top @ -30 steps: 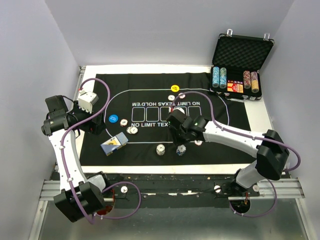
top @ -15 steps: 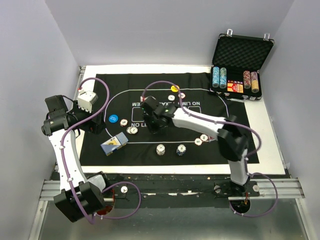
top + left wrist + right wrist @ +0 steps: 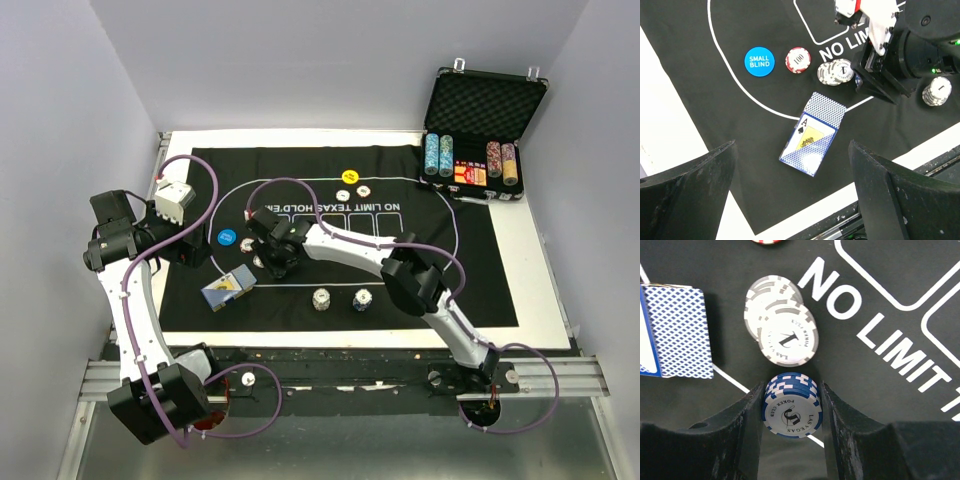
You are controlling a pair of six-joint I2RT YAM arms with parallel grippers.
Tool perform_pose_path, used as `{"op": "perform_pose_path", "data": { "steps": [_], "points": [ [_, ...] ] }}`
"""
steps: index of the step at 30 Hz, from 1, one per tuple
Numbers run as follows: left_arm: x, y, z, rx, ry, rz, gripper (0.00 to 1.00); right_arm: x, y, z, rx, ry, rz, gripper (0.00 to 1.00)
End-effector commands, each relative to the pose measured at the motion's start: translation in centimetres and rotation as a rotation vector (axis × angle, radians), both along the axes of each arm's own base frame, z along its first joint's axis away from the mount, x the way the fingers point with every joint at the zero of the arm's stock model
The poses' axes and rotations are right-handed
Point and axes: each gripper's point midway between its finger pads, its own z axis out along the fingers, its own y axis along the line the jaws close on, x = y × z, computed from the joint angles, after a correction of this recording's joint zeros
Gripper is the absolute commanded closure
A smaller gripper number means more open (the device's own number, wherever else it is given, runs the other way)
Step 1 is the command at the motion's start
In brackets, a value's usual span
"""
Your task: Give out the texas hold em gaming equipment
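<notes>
My right gripper (image 3: 791, 401) is shut on a stack of blue-and-white poker chips (image 3: 791, 412), a finger pressed to each side. Just beyond it lies a leaning white-and-grey chip stack (image 3: 782, 335), and the blue-backed deck box (image 3: 675, 330) is at the left. From above, the right gripper (image 3: 275, 256) sits over the mat's left part, beside the deck box (image 3: 228, 288). My left gripper (image 3: 791, 167) hangs open above the mat's left edge, holding nothing. A blue "small blind" disc (image 3: 759, 61) and a red chip (image 3: 798, 59) lie further back.
Two speckled chip stacks (image 3: 321, 299) (image 3: 362, 299) stand near the front line of the black felt mat (image 3: 470, 260). A yellow button disc (image 3: 349, 176) and two chips lie at the mat's far middle. An open black case (image 3: 480, 130) with chip rows sits at the back right.
The right arm swung left across the mat, from the middle right to beside the deck box, carrying the blue chip stack. The left arm stayed still.
</notes>
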Motion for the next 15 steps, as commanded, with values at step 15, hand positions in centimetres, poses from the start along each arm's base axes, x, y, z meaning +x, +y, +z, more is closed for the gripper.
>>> {"op": "perform_pose_path", "data": {
  "steps": [15],
  "points": [
    [-0.2, -0.1, -0.2, -0.009, -0.004, 0.004, 0.01, -0.1, 0.1, 3.7, -0.006, -0.087, 0.013, 0.28]
  ]
}}
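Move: Between the right fingers is already a short stack of blue-edged chips; its spot on the mat is about 2 cm below, some 1 cm back and 1 cm left. The white chips lie about 4 cm ahead and 4 cm left of that hand, the red chip 7 cm ahead and 7 cm left, the card box 12 cm left and 4 cm back. From the idle left hand, the spot is roughly 2 cm ahead, 17 cm right and 20 cm below. Easing left and back by about 1.5 cm in all, with a slight sink of about half a centimetre, the right hand sets the blue-edged chips down near the white chips, over the white line. The fingers then open from half to about 70 percent and let go of the stack; the hand stays low around it, its wrist almost unturned. ##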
